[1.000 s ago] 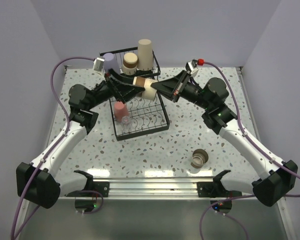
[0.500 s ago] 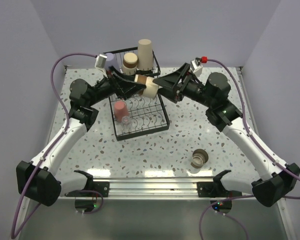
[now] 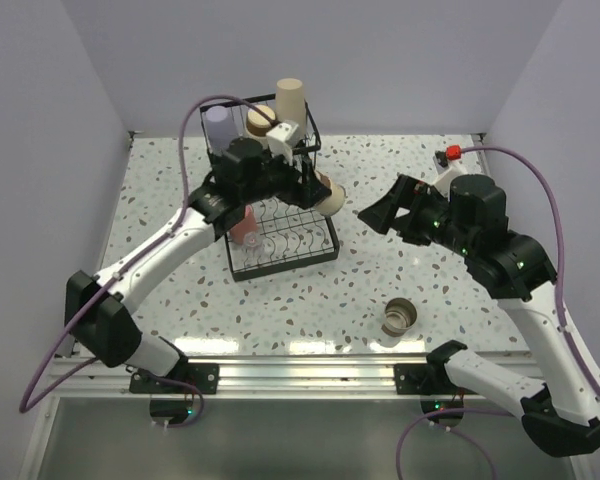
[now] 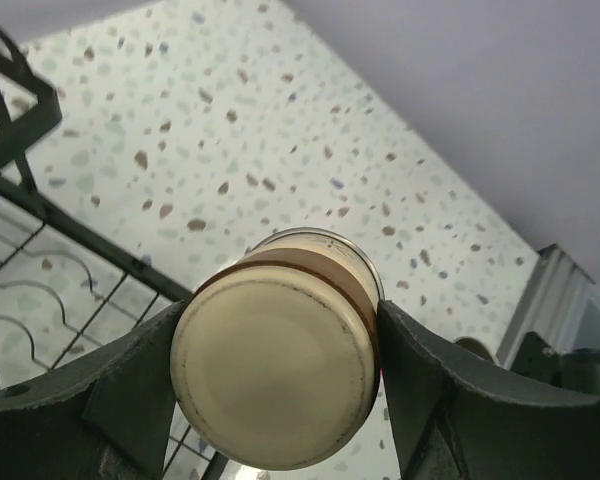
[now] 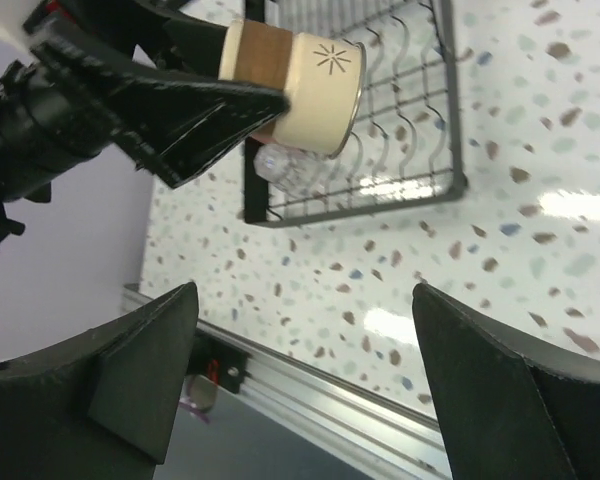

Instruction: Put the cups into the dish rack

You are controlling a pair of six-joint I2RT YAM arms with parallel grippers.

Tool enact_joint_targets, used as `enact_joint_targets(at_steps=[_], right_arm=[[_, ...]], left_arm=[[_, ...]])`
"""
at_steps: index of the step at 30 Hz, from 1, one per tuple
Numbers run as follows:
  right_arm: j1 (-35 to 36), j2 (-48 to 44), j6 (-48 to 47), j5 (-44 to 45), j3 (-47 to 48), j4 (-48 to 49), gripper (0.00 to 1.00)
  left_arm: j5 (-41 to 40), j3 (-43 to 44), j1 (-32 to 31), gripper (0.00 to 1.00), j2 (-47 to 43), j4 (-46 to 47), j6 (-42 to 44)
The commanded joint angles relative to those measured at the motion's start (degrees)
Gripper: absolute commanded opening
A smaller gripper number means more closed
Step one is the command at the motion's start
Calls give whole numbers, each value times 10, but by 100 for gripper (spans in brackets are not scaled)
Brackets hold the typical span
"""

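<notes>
A short tan-and-cream cup (image 3: 331,203) lies on its side in the air, just past the right edge of the dish rack's lower tray (image 3: 325,250). My left gripper (image 3: 318,190) is shut on it. In the left wrist view its round base (image 4: 275,365) fills the gap between both fingers. My right gripper (image 3: 366,215) hangs open and empty a little to the right of that cup (image 5: 305,72), with only table between its fingers (image 5: 150,370). The upper basket (image 3: 308,125) holds a lavender cup (image 3: 218,124), a tall beige cup (image 3: 290,103) and a tan cup (image 3: 259,118). A red-pink cup (image 3: 245,224) and a clear glass (image 5: 283,167) sit in the lower tray.
Another short tan-and-metallic cup (image 3: 400,317) stands upright on the speckled table near the front right. A metal rail (image 3: 310,368) runs along the near edge. Purple cables loop from both arms, and walls close in the left, back and right sides.
My right gripper opened, let go of the tan cup and drew back to the right. My left gripper closed on that cup and now holds it alone by the rack's right edge.
</notes>
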Motion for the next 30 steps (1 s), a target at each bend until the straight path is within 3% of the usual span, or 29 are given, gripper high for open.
enact_joint_targets(at_steps=[1, 5, 20, 26, 29, 30], right_arm=[[-1, -17, -39, 41, -20, -73, 91], [-1, -25, -51, 51, -17, -94, 90], [-1, -27, -61, 49, -25, -99, 88], [-1, -23, -64, 43, -26, -102, 87], [-1, -24, -65, 42, -27, -104, 87], [0, -25, -66, 43, -28, -104, 86]], left_arm=[[-158, 23, -30, 0, 45, -65, 58], [-271, 23, -43, 0, 94, -61, 57], [-440, 24, -45, 0, 210, -7, 16], [-470, 57, -45, 0, 256, -14, 6], [-481, 63, -45, 7, 266, -19, 1], [-484, 64, -45, 16, 266, -18, 0]])
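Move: The cup already held in the left gripper is bound for the lower tier of the dish rack, in a gap about 9 cm ahead, 5 cm left and 23 cm below the hand. In that tier the red cup sits some 7 cm ahead and 18 cm left, the clear glass about 3 cm ahead and 16 cm left; the rack's right rail runs roughly 8 cm ahead and 1 cm right. From the empty right hand the gap lies about 19 cm ahead, 21 cm left and 27 cm down. The banded cup is lowered about 21 cm towards the rack's lower tier in the left gripper's unchanged hold, dropping fast at first, then easing down while the hand carries it forward and somewhat left. Meanwhile the wrist swings some 35 degrees counter-clockwise and tips the fingers farther down. The right hand, open and empty, backs off a few centimetres down and right. ##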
